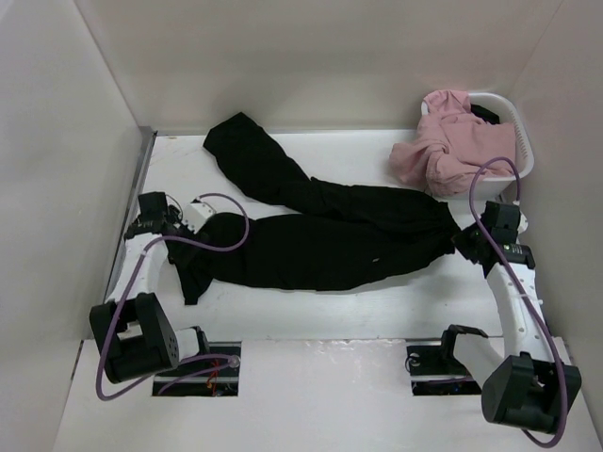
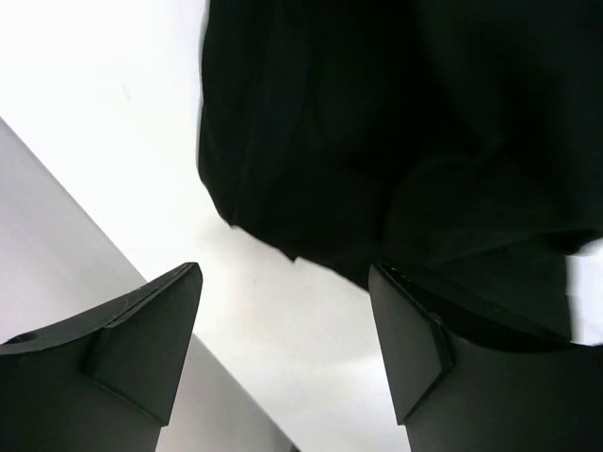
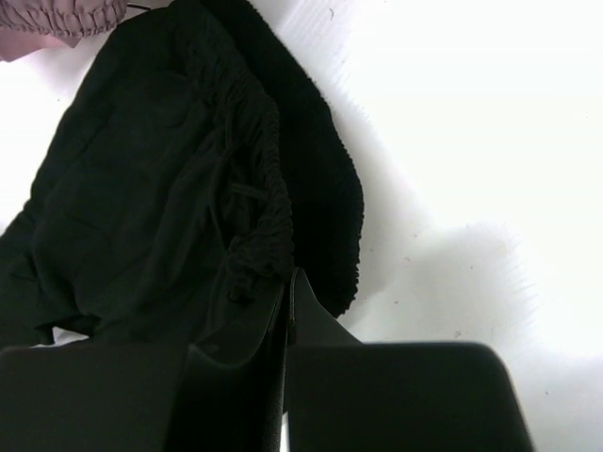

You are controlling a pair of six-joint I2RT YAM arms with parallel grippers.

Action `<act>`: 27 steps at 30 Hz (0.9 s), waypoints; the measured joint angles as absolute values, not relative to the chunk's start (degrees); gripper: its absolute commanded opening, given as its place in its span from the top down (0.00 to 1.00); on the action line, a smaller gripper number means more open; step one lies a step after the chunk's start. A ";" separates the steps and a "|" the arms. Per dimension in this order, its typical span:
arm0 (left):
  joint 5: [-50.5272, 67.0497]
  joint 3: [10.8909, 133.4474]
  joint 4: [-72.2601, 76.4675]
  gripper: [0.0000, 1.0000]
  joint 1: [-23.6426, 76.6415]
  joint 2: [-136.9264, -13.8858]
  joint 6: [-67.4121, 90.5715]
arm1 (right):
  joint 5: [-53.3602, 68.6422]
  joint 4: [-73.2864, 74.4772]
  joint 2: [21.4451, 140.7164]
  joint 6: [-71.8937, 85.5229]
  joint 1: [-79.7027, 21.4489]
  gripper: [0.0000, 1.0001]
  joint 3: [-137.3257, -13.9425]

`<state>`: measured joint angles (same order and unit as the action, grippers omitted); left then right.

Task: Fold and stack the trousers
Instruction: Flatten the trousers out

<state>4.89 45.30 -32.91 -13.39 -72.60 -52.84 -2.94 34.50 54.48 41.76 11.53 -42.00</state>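
The black trousers (image 1: 320, 231) lie spread across the table, waist at the right. One leg runs to the far left corner and the other reaches my left arm. My left gripper (image 1: 200, 215) hovers at that leg's end. In the left wrist view it (image 2: 283, 282) is open, with only bare table between its fingers (image 2: 141, 330) and black cloth (image 2: 377, 141) just beyond them and against the right one. My right gripper (image 1: 464, 241) sits at the waist. Its jaws (image 3: 288, 282) are shut on the bunched elastic waistband (image 3: 268, 188).
A white basket (image 1: 524, 141) stands at the back right with a pink garment (image 1: 452, 141) spilling over its left side; the pink garment's edge (image 3: 57, 19) shows beside the waistband. A grey side wall (image 2: 57, 245) runs close to my left gripper. Both arm bases sit at the near edge.
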 measured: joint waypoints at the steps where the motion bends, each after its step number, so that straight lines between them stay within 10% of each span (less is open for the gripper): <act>1: 6.94 46.50 -34.15 0.29 -13.23 -72.16 -52.75 | -2.92 34.50 54.43 41.71 11.57 1.00 -42.00; 27: -14.04 77.69 -7.62 0.27 -5.58 -110.52 -49.23 | -1.39 31.88 56.27 41.15 12.71 1.00 -41.93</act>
<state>-14.04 77.69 -7.62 -5.58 -110.52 -49.23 -1.39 31.88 56.27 41.15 12.71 -41.93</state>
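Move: The free end of the trousers' far leg lies about 34 cm ahead of the open left hand, 6 cm to its right and 6 cm lower. The near leg's end is just below that hand, some 4 cm back and 4 cm right; the table's left edge runs about 11 cm to the left. From the right hand, which already has the waist between its fingers, the far leg's end is roughly 35 cm ahead, 65 cm left and 12 cm lower. Forward in one fast sweep of about 22 cm, the empty left hand leaves the near leg's end and heads towards the far leg's end. It first hops up a little and veers right, dips low, then drifts left and climbs again, the fingers staying open and tilting outward some 20 degrees. The right hand keeps its pinch on the waist, nearly still. ##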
